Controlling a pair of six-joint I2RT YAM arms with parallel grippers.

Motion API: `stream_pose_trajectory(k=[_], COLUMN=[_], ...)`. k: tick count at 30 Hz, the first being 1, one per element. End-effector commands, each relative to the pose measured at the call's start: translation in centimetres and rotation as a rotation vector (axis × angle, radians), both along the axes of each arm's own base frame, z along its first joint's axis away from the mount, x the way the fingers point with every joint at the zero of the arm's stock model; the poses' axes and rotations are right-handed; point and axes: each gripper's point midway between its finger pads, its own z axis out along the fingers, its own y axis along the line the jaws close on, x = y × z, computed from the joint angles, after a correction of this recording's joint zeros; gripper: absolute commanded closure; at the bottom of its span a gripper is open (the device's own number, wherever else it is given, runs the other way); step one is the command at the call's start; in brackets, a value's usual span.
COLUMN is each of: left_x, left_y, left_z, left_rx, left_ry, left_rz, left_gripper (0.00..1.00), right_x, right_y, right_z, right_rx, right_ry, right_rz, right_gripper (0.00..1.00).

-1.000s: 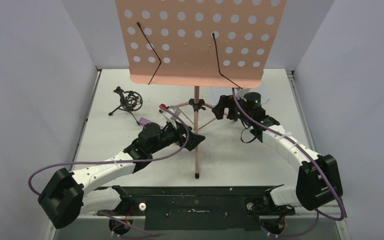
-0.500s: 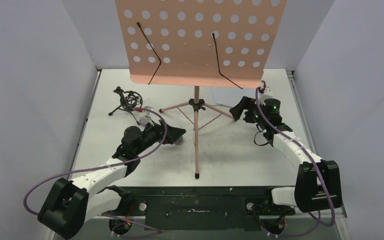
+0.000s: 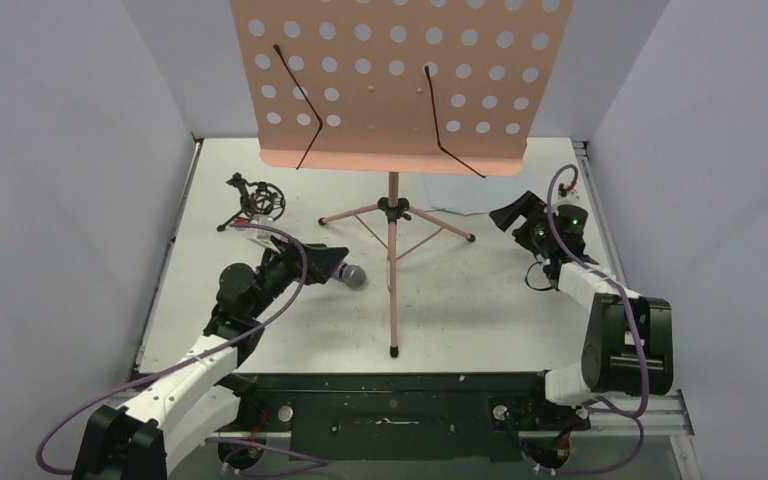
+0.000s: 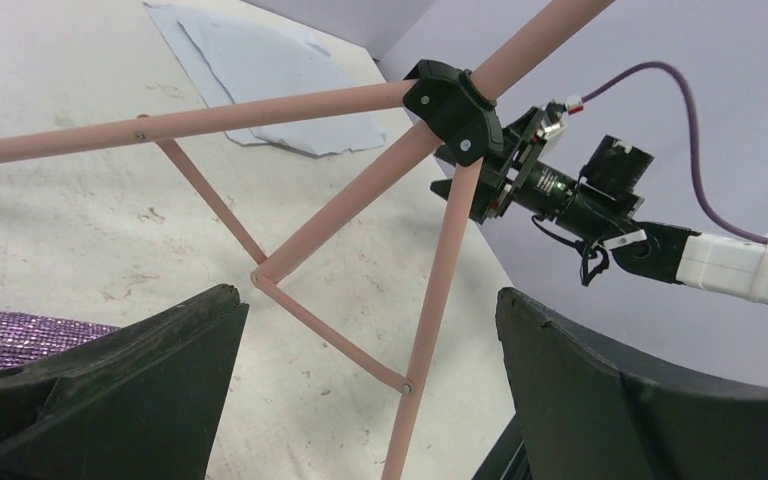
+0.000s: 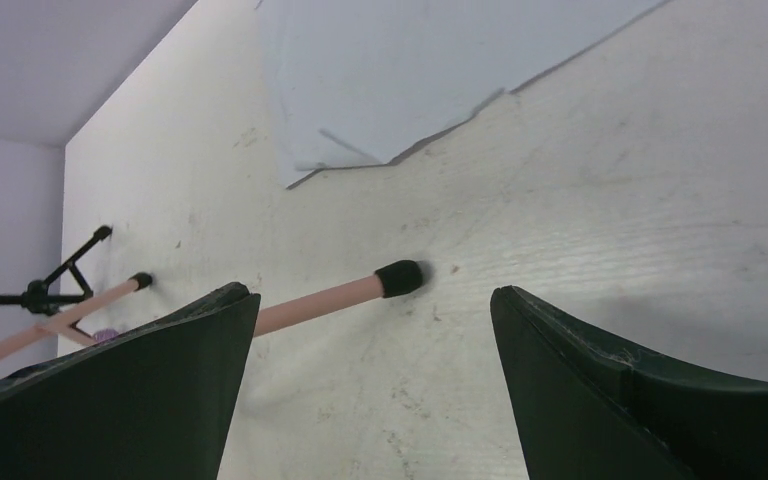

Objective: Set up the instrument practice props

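Observation:
The pink music stand stands mid-table, its perforated desk (image 3: 395, 85) high and its tripod hub (image 3: 393, 208) below. The purple glitter microphone lies left of the pole, grey head (image 3: 353, 275) showing, and its body (image 4: 20, 330) runs beside my left finger. My left gripper (image 3: 325, 262) (image 4: 365, 300) hangs open over it, facing the stand's legs (image 4: 430, 290). The black tripod mic holder (image 3: 258, 200) stands at the back left. A pale-blue cloth lies flat behind the stand. My right gripper (image 3: 513, 213) (image 5: 372, 295) is open and empty, near a black-capped leg foot (image 5: 398, 278).
Grey walls close in the table on the left, right and back. The stand's spread legs and braces (image 4: 330, 330) cross the floor between the two grippers. The right arm (image 4: 580, 195) shows beyond the hub in the left wrist view.
Both arms have drawn away from the stand's pole: the left one back and to the left, the right one out to the right. The microphone's grey head now shows.

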Motion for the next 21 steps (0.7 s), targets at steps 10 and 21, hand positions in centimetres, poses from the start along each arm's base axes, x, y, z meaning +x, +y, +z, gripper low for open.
stream_pose_trajectory(k=[10,21], left_x=[0.4,0.8], left_y=[3.0,5.8], left_z=[4.1,6.1], left_rx=[0.225,0.415], left_ry=[-0.187,-0.159], left_rz=[0.121,0.229], left_gripper=[0.04,0.04], right_x=[2.9,4.8], right_y=[-10.3,-12.7], right_z=[-5.4,-7.8], right_rx=[0.029,0.006], right_ry=[0.187,0.244], right_rz=[-0.405,-0.464], right_gripper=[0.10,0.07])
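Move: From the left gripper the microphone's middle is about 10 cm ahead, 5 cm left and 19 cm below; the black ringed stand lies some 26 cm ahead and 25 cm left, equally low. The music stand's pole is roughly 9 cm ahead and 13 cm right. The right gripper has that stand's right foot about 7 cm ahead, 5 cm left and 12 cm below, and the microphone about level, some 44 cm left and 10 cm down. Carry the empty, open right gripper clear of the music stand's right foot: about 11 cm right, sinking 8 cm towards bare table and edging forward, while it swings clockwise and tips down. Meanwhile lift the open left gripper about 5 cm and shift it nearly as far left, away from the stand's pole, rolling its left side up and turning a little counter-clockwise. Touch nothing with either. ##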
